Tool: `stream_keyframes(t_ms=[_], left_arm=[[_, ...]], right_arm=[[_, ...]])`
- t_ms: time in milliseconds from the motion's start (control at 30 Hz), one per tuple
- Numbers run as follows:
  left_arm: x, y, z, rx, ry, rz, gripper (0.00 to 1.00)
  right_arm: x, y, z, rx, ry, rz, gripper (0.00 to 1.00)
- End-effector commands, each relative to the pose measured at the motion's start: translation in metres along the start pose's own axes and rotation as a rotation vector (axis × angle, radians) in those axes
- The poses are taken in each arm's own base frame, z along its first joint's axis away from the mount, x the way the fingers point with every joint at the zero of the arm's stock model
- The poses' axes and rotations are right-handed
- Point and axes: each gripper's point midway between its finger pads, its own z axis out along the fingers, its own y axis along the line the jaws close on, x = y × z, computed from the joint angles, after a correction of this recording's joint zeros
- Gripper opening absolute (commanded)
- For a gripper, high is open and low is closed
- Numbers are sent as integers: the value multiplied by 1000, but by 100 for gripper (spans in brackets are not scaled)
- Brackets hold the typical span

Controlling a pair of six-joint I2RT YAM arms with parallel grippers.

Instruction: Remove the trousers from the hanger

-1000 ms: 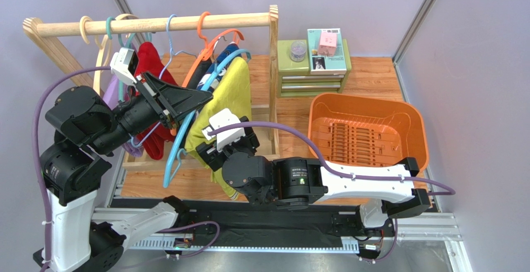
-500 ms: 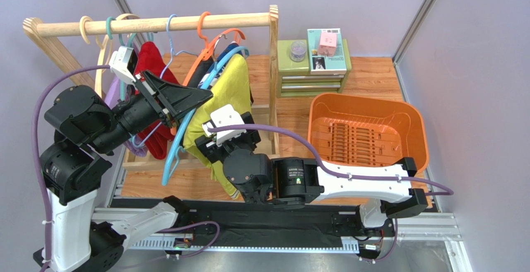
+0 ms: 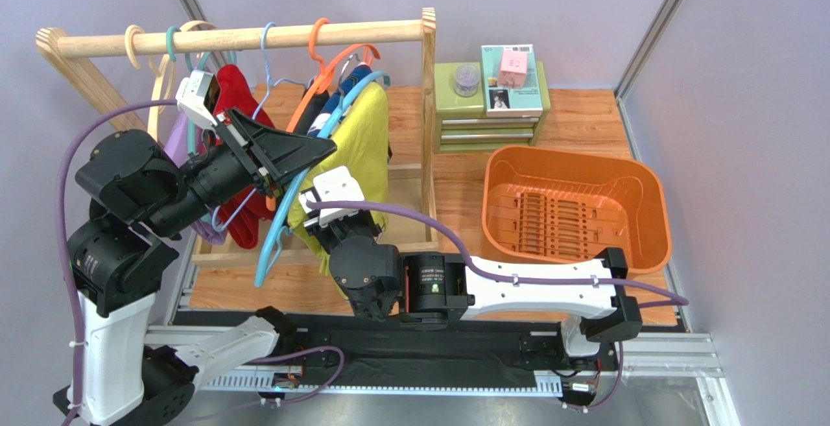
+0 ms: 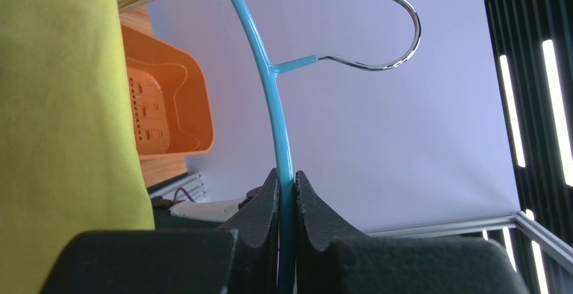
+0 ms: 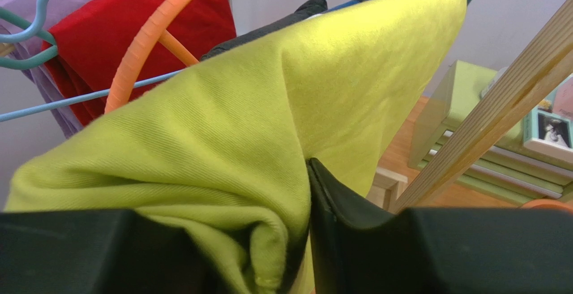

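Observation:
The yellow-green trousers [image 3: 358, 139] hang over a light blue hanger [image 3: 276, 236] that is off the rail, its metal hook [image 4: 397, 52] free in the air. My left gripper [image 3: 314, 151] is shut on the hanger's blue wire [image 4: 276, 119], which runs between its jaws [image 4: 287, 178]. My right gripper [image 3: 321, 220] is shut on a bunched fold of the yellow-green trousers [image 5: 269, 92], low on their near side [image 5: 292, 197]. Only a strip of the navy trousers [image 3: 361, 79] shows behind the yellow-green pair, on the rack.
The wooden rack's rail [image 3: 244, 37] carries several hangers with a red garment [image 3: 234, 95], a purple one [image 3: 177, 144] and a black one [image 5: 269, 29]. The rack post [image 3: 429, 105] stands right of the trousers. An orange basket [image 3: 575, 212] sits at right, stacked boxes [image 3: 492, 95] behind.
My right gripper has moved left and a little away from the near edge, drawing the yellow-green trousers with it. My left gripper and the hanger have barely moved.

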Motion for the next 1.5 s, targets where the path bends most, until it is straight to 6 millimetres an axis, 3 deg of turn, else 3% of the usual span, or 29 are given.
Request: stream_keyframes(t_ms=[0,100,567,1000,1467], left_arm=[[2,-65,-37,257,-7,63,0],[2,-63,-35,252,-6,60,0],[4,-40,-20,194,6,57,0],[5,-13,-17,132,-20,45,0],[4,11,-16,82,-57,26,0]], right_arm=[[-32,-35,8,111,-54,114,15],[-32,-47,3,121,-48,106,0],[-64,-62,-37,95,-50,84,0],[-117,-89,-57,88,-116,298,0],[-148,-104,-81,53,-147,326,0]])
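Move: Just ahead of the right hand, the yellow trousers' middle lies about 4 cm forward and 2 cm to the right, level with it, its half-closed fingers already around a fold. The light blue hanger's middle is some 4 cm ahead, 3 cm left and 12 cm up; the orange hanger about 12 cm ahead, 5 cm left, 8 cm up; the rack's right post 12 cm ahead, 14 cm right. From the left hand, the trousers lie 4 cm right, level fore-and-aft, 15 cm below. Closing its fingers the rest of the way on the fold of the yellow trousers, the right hand first draws it right and a little back, then hauls it quickly upward while still going right: about 9 cm up and 6.5 cm right in all, fingers staying shut. The left hand keeps its pinch on the light blue hanger, easing some 2 cm down and nearly as far back. ##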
